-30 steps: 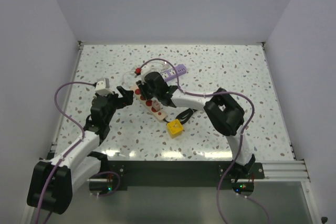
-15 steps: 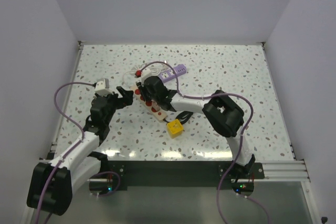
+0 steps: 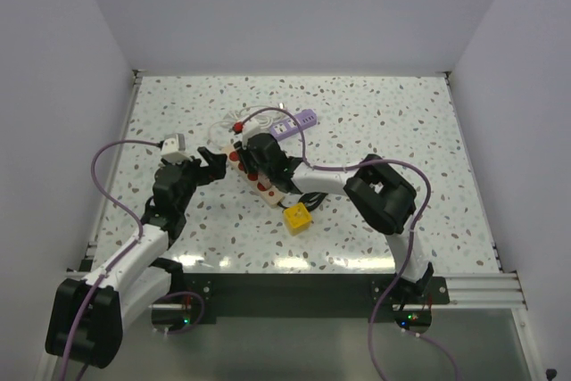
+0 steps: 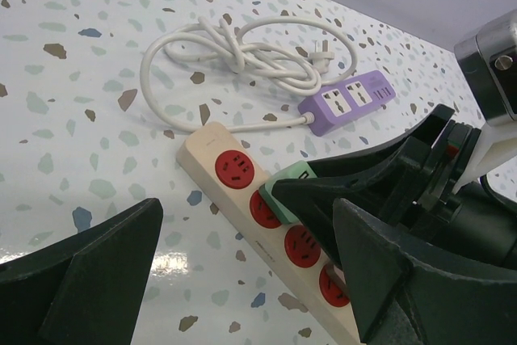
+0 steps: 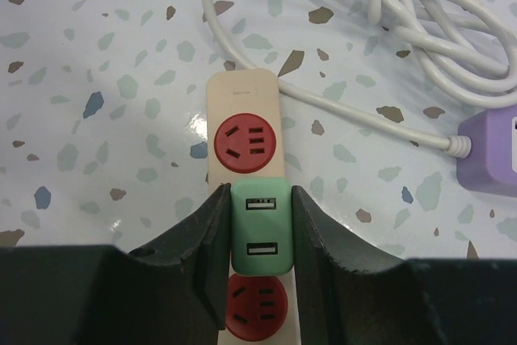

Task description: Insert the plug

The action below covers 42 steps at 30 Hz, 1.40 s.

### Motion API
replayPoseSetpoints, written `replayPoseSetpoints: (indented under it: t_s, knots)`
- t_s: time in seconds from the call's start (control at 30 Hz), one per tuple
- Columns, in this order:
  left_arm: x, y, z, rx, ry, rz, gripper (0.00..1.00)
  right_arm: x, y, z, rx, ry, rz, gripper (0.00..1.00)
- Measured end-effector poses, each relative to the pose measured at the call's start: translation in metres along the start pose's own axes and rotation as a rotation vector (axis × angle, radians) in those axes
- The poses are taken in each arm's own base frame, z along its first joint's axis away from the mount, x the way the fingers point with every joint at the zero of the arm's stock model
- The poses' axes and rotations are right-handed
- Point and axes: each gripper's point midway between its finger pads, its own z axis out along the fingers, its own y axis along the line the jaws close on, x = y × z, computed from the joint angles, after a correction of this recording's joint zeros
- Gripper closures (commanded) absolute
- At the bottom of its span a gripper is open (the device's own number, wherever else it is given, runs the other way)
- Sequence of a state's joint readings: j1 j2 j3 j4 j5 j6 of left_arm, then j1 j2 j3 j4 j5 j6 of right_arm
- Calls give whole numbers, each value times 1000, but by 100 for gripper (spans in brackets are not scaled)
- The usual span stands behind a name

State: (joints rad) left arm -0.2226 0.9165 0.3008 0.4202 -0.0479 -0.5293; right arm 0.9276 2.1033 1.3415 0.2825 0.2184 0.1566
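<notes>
A cream power strip [image 5: 242,90] with red round sockets lies on the speckled table, also seen in the left wrist view [image 4: 212,145] and from above [image 3: 267,190]. My right gripper [image 5: 260,199] is shut on a mint-green USB plug [image 5: 260,236]. The plug sits over the second socket from the strip's far end and hides it. In the left wrist view the plug [image 4: 283,187] rests at the strip's face, and its prongs are hidden. My left gripper [image 4: 246,208] stands open just left of the strip [image 3: 214,162], holding nothing.
A purple power strip [image 3: 300,121] with a coiled white cable [image 4: 234,54] lies behind the cream one. A yellow cube [image 3: 297,216] sits near the strip's front end. A purple cable loops from the right wrist [image 3: 330,162].
My right gripper, with the green plug, has hardly moved. The left arm has not moved.
</notes>
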Motion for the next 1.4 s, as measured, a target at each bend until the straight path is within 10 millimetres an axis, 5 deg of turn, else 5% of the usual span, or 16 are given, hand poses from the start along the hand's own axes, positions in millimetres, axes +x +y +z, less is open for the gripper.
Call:
replayPoseSetpoints:
  t_s: [0.07,0.17,0.4,0.5,1.07,1.23,1.4]
  knots:
    - [0,0,0,0,0,0,8,-3,0,-1,0,6,-4,97]
    - [1,-1,0,3,3,0,8,-7,1,-2,1,36,-20,77]
    - [4,-2,0,15,17,0,8,-12,4,-5,4,115,-85,59]
    - [4,-2,0,17,19,0,8,21,1,-16,9,259,-140,56]
    - [5,0,1,9,19,0,8,20,3,-29,-39,342,-195,46]
    - [7,1,2,5,28,0,8,-10,-3,-47,-61,262,-168,39]
    - [11,3,3,-1,39,3,8,-77,-18,-85,-74,73,-106,34]
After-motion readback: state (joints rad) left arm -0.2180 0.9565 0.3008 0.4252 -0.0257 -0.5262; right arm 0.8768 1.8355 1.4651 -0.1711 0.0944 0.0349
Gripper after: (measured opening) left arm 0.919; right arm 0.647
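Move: The green plug is already between the right fingertips on the power strip's second socket, practically at the hand point and perhaps a centimetre lower. From the right hand the pink plug on the same strip stands about 5 cm back and 5 cm to the right, and the purple power strip some 9 cm ahead and 12 cm right, 3 cm lower. From the idle left hand the green plug lies roughly 7 cm ahead, 8 cm right and 8 cm below. Keep the right fingers pinched on the green plug while the hand rolls its left side down and eases up a centimetre, then open them and let go, slipping back and to the right off the plug. Spread them to about two thirds and lift the hand away some 11 cm, drifting right and rolling most of the way back. ##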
